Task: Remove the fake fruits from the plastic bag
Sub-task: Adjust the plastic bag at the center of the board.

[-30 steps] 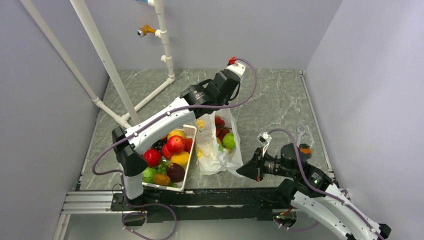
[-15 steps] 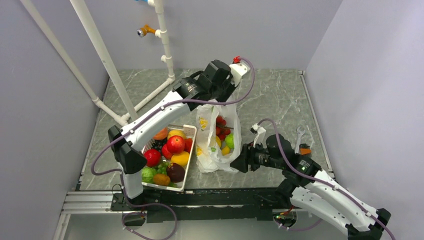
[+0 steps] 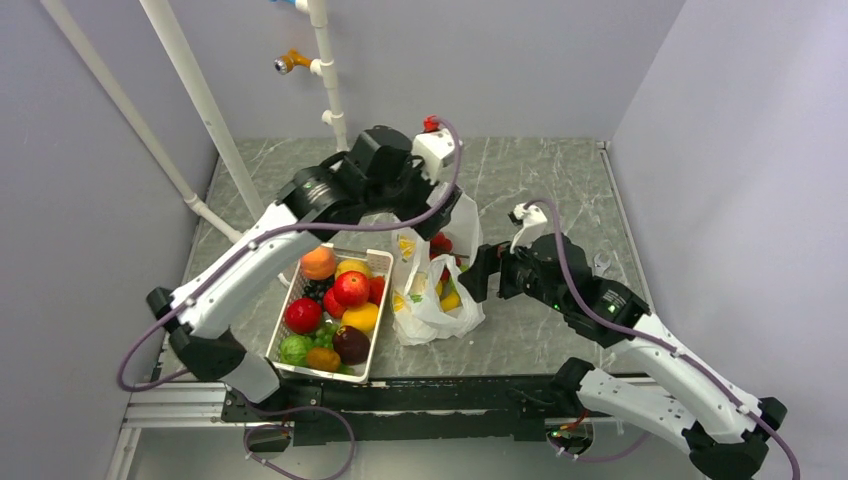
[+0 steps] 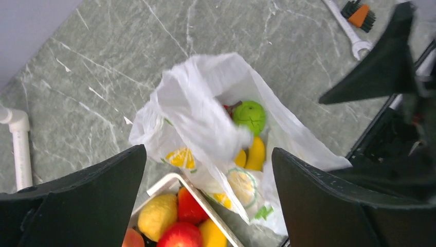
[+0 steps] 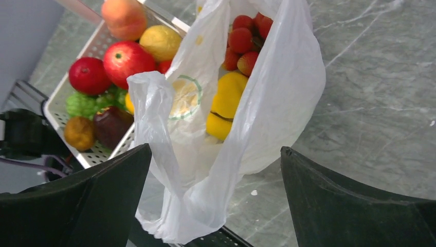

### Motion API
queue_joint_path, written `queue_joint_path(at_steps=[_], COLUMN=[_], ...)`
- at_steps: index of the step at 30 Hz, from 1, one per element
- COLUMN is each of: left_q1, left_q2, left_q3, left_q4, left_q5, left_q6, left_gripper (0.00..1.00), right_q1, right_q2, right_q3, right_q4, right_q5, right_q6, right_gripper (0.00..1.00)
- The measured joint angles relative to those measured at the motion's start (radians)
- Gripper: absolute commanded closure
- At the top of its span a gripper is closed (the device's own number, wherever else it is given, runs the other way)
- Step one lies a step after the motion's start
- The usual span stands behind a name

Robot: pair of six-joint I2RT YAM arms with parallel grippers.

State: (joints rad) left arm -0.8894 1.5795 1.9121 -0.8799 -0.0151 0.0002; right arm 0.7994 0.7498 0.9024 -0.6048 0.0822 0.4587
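The plastic bag (image 3: 437, 292) lies slumped on the table with its mouth open, right of the basket. Inside it I see a green round fruit (image 4: 250, 116), a yellow banana (image 5: 226, 104) and a bunch of red strawberry-like fruits (image 5: 244, 32). My left gripper (image 3: 442, 212) hangs above the bag's far end, open, with nothing between its fingers (image 4: 92, 206). My right gripper (image 3: 477, 279) sits at the bag's right side, open. A loop handle (image 5: 154, 118) droops between its fingers (image 5: 355, 200), loose and ungripped.
A white mesh basket (image 3: 378, 318) full of other fruits stands against the bag's left side. A wrench (image 4: 347, 32) and an orange-black brush (image 4: 361, 10) lie on the table to the right. A white pipe frame (image 3: 205, 110) rises at the back left.
Both grippers went from shut to open and let go of the bag, which sagged down. The left arm swung left; the right arm moved up towards the bag.
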Motion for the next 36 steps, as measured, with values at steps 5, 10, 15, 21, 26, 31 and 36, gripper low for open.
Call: queue_joint_path(at_steps=[5, 10, 15, 21, 26, 31, 36], left_q1=[0.0, 0.0, 0.005, 0.034, 0.08, 0.161, 0.22], left_q2=[-0.142, -0.271, -0.232, -0.157, -0.04, 0.072, 0.203], left_q3=[-0.106, -0.323, -0.388, -0.382, -0.313, -0.23, -0.053], left_q4=[-0.006, 0.07, 0.159, 0.243, 0.262, 0.29, 0.282], left_q5=[-0.007, -0.008, -0.031, -0.04, -0.089, -0.074, -0.047], left_q6=[-0.05, -0.104, -0.151, -0.174, -0.181, -0.169, -0.151], left_gripper=[0.01, 0.01, 0.02, 0.22, 0.71, 0.91, 0.93], right_q1=[0.0, 0.0, 0.001, 0.001, 0.001, 0.001, 0.001], right_q2=[0.037, 0.071, 0.108, 0.135, 0.127, 0.034, -0.086], right_q3=[0.003, 0.019, 0.019, 0.0, -0.062, -0.134, -0.206], right_q4=[0.014, 0.119, 0.186, 0.25, 0.265, 0.239, 0.199], right_q5=[-0.032, -0.192, -0.288, -0.38, -0.454, -0.548, -0.712], right_q6=[-0.058, -0.122, -0.159, -0.187, -0.192, -0.178, -0.159], right_gripper=[0.01, 0.07, 0.15, 0.53, 0.93, 1.0, 1.0])
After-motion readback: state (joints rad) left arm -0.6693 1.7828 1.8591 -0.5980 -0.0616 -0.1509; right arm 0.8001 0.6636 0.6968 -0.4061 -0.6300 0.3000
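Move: The plastic bag's far rim lies about 8 cm ahead of the left hand and 8 cm below it; the red tomatoes in the bag are also some 8 cm ahead, 1 cm to the right and 26 cm down, and the fruit basket's middle is 22 cm left, 4 cm back. From the right hand, the bag's near rim is roughly 7 cm left, 3 cm back and 2 cm lower, with the yellow pepper about 6 cm ahead, 4 cm left, 17 cm below. The left hand, open, backs off about 4 cm back and to the left, then sinks and drives some 17 cm forward, shutting its fingers on the bag's far rim on the way and carrying it outward as the wrist turns about 20 degrees counter-clockwise. Meanwhile the open right hand swings 7 cm left to the near rim, pinches it and draws it back about 8 cm towards the base, turning some 40 degrees counter-clockwise in all. ##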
